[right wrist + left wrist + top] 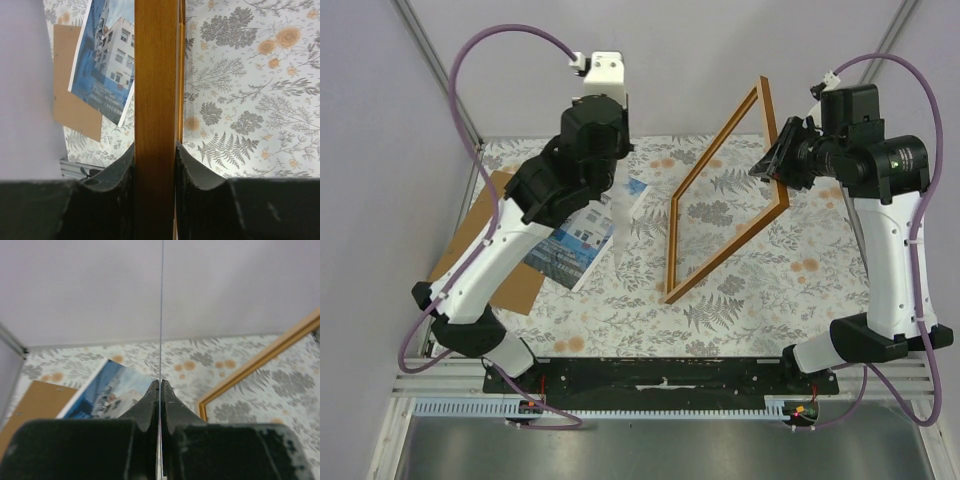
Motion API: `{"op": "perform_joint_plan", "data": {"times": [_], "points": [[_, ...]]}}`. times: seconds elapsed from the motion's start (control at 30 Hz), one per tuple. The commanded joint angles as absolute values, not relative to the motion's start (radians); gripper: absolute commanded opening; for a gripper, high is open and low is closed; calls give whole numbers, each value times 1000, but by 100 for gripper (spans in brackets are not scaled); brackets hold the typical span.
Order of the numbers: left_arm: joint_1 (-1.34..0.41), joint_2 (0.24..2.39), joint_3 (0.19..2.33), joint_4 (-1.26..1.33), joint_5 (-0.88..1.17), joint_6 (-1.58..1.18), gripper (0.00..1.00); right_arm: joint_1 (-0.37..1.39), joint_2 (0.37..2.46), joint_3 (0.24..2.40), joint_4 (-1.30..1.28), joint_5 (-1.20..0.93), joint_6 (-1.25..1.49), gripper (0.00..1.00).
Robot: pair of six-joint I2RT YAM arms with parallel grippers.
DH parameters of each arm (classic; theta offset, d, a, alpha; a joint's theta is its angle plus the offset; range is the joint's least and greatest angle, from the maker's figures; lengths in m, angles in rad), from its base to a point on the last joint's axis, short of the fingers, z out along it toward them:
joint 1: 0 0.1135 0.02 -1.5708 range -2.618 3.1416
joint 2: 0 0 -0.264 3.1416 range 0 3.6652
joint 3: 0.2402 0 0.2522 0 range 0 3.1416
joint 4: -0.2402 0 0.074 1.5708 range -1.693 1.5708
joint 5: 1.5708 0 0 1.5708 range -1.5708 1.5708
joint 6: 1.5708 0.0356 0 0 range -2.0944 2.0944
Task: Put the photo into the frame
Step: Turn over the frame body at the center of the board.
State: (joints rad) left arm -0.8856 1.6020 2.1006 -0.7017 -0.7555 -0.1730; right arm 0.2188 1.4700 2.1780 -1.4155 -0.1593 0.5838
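Observation:
The photo (572, 243) of blue-and-white buildings lies face up on the floral table, partly under my left arm; it also shows in the wrist views (107, 392) (107, 60). My right gripper (776, 160) (155, 145) is shut on a rail of the orange-brown frame (728, 251) (155, 75). The frame is tilted up, with its near corner resting on the table. My left gripper (160, 382) is shut on a thin clear sheet (161, 315), seen edge-on, above the photo's far right corner and left of the frame (260, 357).
A plain brown backing board (480, 240) (70, 95) lies at the table's left edge, partly under the photo. The floral cloth (740, 300) covers the table. Lilac walls close the left, back and right sides.

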Motion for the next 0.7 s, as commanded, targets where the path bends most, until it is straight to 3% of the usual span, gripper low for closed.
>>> {"op": "perform_joint_plan", "data": {"times": [0.0,0.67], "points": [[-877,1506,2161,-571,-997,41,2,218,1473,2143,-1229,-250,624,0],[-874,1497,2175,-635,-1003,26,2,-28,1335,1488,-477,-728,804,0]]}}
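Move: The right hand grips the frame body by its raised short bar; the centre of the board, where the frame is going, lies about 8 cm ahead of it, 19 cm to its left and 38 cm below. The frame's own middle is roughly 5 cm ahead, 9 cm left and 18 cm down; the photo's middle is some 8 cm ahead and 37 cm left, on the board. From the left hand, the board centre is about 8 cm right, 2 cm ahead and 45 cm below. Forward and down, about 8 cm and 7 cm, the right hand carries the frame while rolling some 20 degrees so its left side rises, keeping its pinch on the raised bar. The left hand, still holding the clear sheet, swings left and up and turns slightly counter-clockwise, clear of the frame, then stays there. ##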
